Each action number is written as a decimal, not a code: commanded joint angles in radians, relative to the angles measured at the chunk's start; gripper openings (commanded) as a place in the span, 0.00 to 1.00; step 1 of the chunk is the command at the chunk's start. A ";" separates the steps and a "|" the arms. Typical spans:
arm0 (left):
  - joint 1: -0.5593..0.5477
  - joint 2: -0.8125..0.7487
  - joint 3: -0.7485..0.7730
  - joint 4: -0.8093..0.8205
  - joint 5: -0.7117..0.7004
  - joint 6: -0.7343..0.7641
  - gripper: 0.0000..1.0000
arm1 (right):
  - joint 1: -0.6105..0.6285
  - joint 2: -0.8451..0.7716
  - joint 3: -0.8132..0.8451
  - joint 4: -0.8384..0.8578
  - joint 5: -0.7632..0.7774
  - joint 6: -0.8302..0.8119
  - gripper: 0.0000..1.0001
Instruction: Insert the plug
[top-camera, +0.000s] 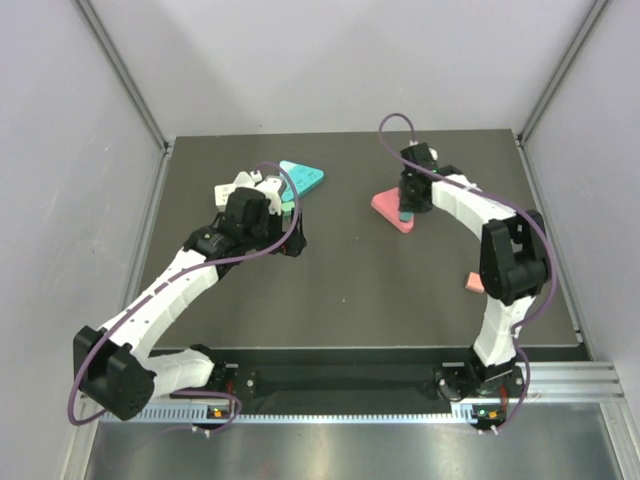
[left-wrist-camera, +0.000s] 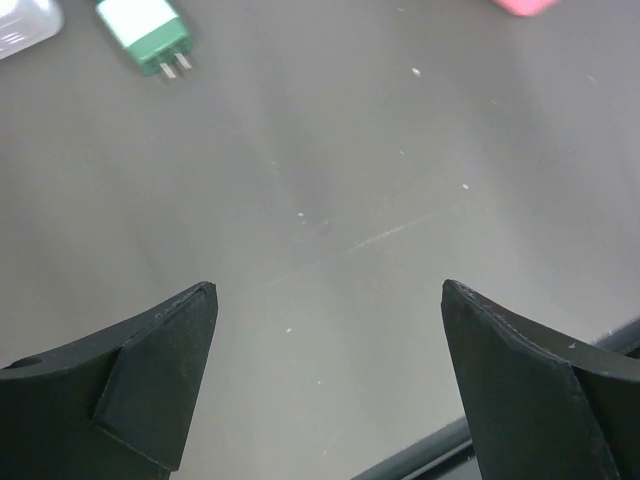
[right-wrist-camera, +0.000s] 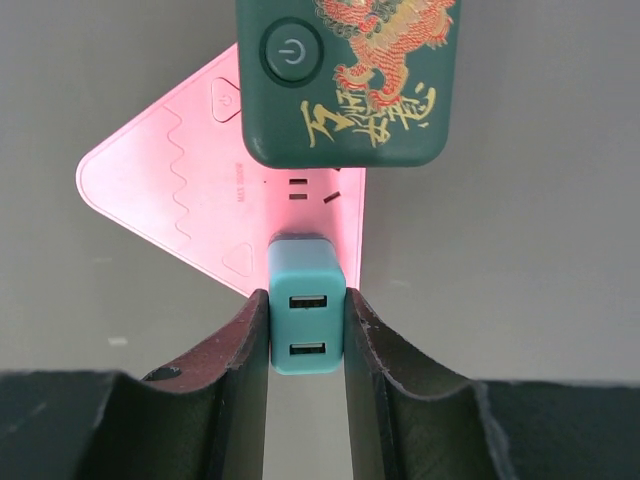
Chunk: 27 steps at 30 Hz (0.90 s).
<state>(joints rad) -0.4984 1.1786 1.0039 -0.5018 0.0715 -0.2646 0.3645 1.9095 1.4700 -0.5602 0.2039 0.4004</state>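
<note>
My right gripper (right-wrist-camera: 307, 300) is shut on a teal two-port USB plug (right-wrist-camera: 307, 318), held by its sides. The plug stands over the near edge of a pink triangular power strip (right-wrist-camera: 170, 190), just short of the strip's slots (right-wrist-camera: 298, 189). Its prongs are hidden, so I cannot tell whether they touch the strip. In the top view the right gripper (top-camera: 405, 205) hovers over the pink strip (top-camera: 388, 206) at the table's back right. My left gripper (left-wrist-camera: 330, 290) is open over bare table, with nothing between its fingers.
A dark green adapter with a gold dragon print (right-wrist-camera: 350, 80) sits on the pink strip's far side. A green-and-white plug (left-wrist-camera: 150, 35) lies beyond the left gripper, beside a white block (left-wrist-camera: 25, 25). A teal triangular strip (top-camera: 303, 177) lies back left. A small pink piece (top-camera: 475, 283) lies by the right arm.
</note>
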 joint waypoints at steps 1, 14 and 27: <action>0.000 0.015 0.025 0.014 -0.062 -0.051 0.96 | -0.099 -0.029 -0.097 -0.199 0.110 -0.066 0.23; 0.000 0.378 0.196 -0.018 -0.188 -0.193 0.86 | -0.154 -0.199 -0.108 -0.159 -0.037 -0.156 0.76; 0.058 0.796 0.516 -0.061 -0.334 -0.176 0.66 | -0.153 -0.518 -0.200 -0.126 -0.239 -0.224 1.00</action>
<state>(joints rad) -0.4698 1.9381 1.4609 -0.5461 -0.2432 -0.4435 0.2073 1.4807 1.3018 -0.7177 0.0605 0.1989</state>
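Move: Right gripper: pinching the teal plug already set in the pink strip, whose middle lies about 3 cm ahead, 2 cm left and 3 cm below. The dark green charger on that strip stands 6 cm ahead, 1 cm right, at hand height. Left gripper: the light green plug is roughly 17 cm ahead, 1 cm left and 16 cm down; the blue strip is 8 cm beyond and 4 cm right of that plug, the white strip 5 cm beyond and 10 cm left of it. Keep dragging the teal plug and pink strip to the right with the right gripper, easing back; open wide to let go, slip back clear of the plug and rise about 11 cm from the low point. Meanwhile bring the left gripper some 13 cm forward and 12 cm down towards the light green plug, turning counter-clockwise about 20 degrees and partly closing the still empty fingers. ##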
